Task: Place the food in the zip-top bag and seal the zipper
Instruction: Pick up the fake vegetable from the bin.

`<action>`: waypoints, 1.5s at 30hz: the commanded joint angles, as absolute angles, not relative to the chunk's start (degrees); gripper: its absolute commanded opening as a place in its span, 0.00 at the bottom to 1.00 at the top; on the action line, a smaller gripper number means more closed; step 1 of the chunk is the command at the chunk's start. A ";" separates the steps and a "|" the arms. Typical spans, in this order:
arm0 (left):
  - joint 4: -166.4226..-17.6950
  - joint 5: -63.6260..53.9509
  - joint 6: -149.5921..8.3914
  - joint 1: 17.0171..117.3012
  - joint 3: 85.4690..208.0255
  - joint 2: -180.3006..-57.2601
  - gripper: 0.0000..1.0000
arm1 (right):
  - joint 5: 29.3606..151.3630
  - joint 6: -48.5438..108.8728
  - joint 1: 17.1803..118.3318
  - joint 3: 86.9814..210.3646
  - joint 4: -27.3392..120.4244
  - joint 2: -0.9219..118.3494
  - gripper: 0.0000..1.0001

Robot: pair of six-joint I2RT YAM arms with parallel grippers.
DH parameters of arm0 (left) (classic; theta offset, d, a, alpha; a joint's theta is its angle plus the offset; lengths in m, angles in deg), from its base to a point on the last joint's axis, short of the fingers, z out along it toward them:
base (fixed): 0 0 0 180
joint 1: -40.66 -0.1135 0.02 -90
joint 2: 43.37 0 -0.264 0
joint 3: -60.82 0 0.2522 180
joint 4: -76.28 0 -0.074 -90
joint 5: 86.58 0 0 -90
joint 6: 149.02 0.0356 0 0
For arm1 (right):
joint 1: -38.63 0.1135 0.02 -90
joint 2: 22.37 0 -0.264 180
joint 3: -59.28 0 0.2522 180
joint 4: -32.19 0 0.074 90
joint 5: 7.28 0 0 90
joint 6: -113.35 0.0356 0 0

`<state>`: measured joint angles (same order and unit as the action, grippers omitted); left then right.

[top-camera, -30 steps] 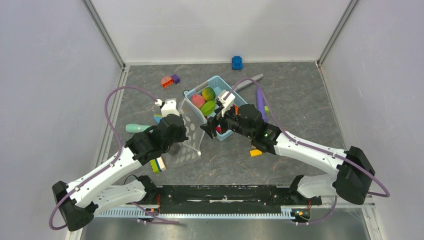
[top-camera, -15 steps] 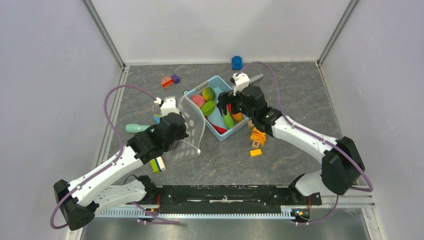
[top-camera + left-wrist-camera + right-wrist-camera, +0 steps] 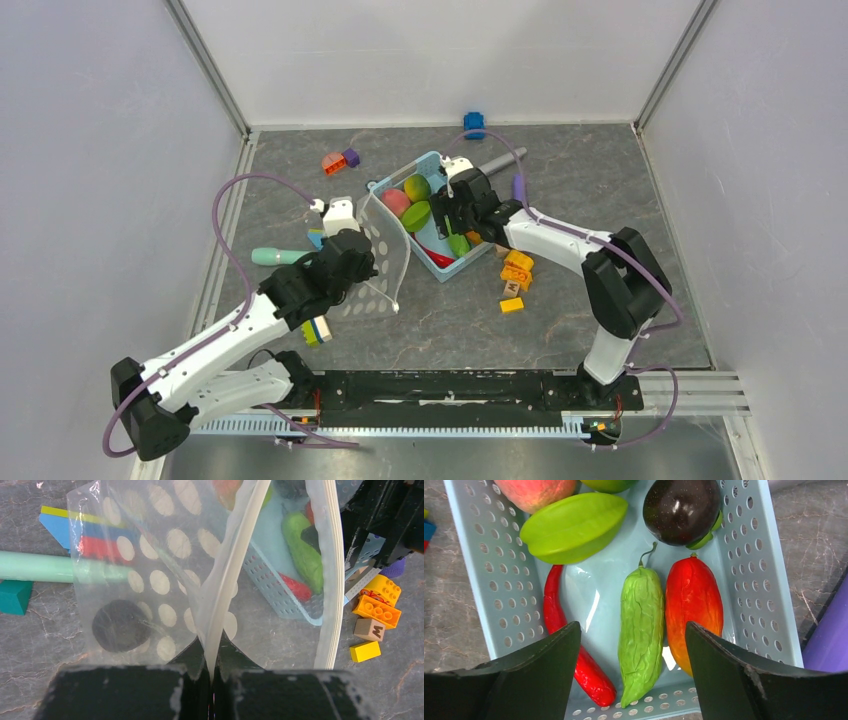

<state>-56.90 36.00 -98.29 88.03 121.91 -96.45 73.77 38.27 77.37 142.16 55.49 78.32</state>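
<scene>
The clear white-dotted zip-top bag (image 3: 383, 262) stands open beside the basket, and my left gripper (image 3: 350, 265) is shut on one mouth edge (image 3: 215, 630). Its zipper strip (image 3: 330, 580) runs along the other edge. A dark round thing (image 3: 120, 625) shows through the bag; I cannot tell if it is inside. My right gripper (image 3: 631, 630) is open and empty, low over the light-blue basket (image 3: 489, 580). Under it lie a green gourd (image 3: 641, 625), a red chili (image 3: 574, 655) and an orange-red fruit (image 3: 694, 605). Beyond are a green starfruit (image 3: 574, 525), a dark eggplant (image 3: 681, 510) and a pink peach (image 3: 536, 490).
Lettered and orange blocks (image 3: 516, 272) and a yellow block (image 3: 511, 305) lie right of the basket. A long purple stick (image 3: 518, 190) lies behind my right arm. A teal cylinder (image 3: 272, 256) lies left of the bag. Orange and purple bricks (image 3: 340, 160) and a blue toy (image 3: 474, 124) lie further back.
My right gripper has moved from the bag's mouth back and up the table to hover over the basket. My left gripper has kept its hold on the bag, which shifted slightly.
</scene>
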 commanded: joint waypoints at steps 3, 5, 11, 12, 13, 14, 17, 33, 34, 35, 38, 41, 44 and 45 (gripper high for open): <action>-59.72 37.46 -96.30 87.82 121.62 -95.92 0.02 | 72.98 37.45 77.37 145.41 55.96 80.92 0.75; -59.85 37.35 -96.31 87.82 121.47 -95.89 0.02 | 73.70 37.32 77.47 145.55 56.11 81.63 0.72; -59.97 37.09 -96.30 87.83 121.34 -96.09 0.02 | 73.54 36.35 77.48 145.71 56.88 83.44 0.68; -59.98 36.92 -96.29 87.85 121.34 -96.05 0.02 | 73.18 36.06 77.48 145.81 56.85 83.81 0.67; -59.98 36.83 -96.31 87.84 121.27 -96.09 0.02 | 72.84 35.81 77.48 146.09 56.85 84.37 0.67; -59.98 36.74 -96.30 87.85 121.25 -96.04 0.02 | 72.58 35.55 77.49 146.29 56.97 85.00 0.66; -60.11 36.49 -96.29 87.82 121.12 -96.10 0.02 | 72.52 35.12 77.48 147.71 57.71 86.78 0.64; -60.42 36.12 -96.22 87.80 120.68 -95.97 0.02 | 70.42 34.80 77.47 149.53 58.33 86.75 0.22; -60.42 36.10 -96.20 87.78 120.56 -95.92 0.02 | 70.27 34.77 77.48 149.49 58.02 86.28 0.20; -60.51 36.12 -96.22 87.85 120.55 -95.93 0.02 | 70.18 34.58 77.48 149.42 57.80 85.65 0.19; -60.51 36.05 -96.28 87.85 120.46 -95.94 0.02 | 69.96 34.23 77.52 148.93 56.74 83.08 0.16; -60.51 35.60 -96.40 87.82 120.55 -96.03 0.02 | 71.84 32.51 77.48 146.47 52.69 79.18 0.15; -60.51 35.33 -96.49 87.83 120.61 -96.03 0.02 | 75.46 31.58 77.45 142.04 45.52 74.05 0.15; -60.51 35.33 -96.53 87.86 120.55 -95.97 0.02 | 77.00 31.59 77.48 140.41 43.16 72.53 0.14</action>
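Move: The green vegetable lies under the open right hand, about 6 cm below it and 1 cm ahead, 1 cm to the right. The orange-red vegetable is right beside it, some 2 cm farther out and 3 cm to its right. From the right hand, the red chili is about 2 cm back and 3 cm left, the starfruit 5 cm ahead and 7 cm left. From the left hand, the green vegetable is roughly 11 cm ahead, 14 cm right and 14 cm down. The green vegetable is what the right hand sinks onto, about 6 cm nearly straight down into the bin, fingers narrowing on either side of it. The fingertips pinch it across its middle at the bottom, then the hand holds its grip and lifts, quickening, straight up about 6 cm. ##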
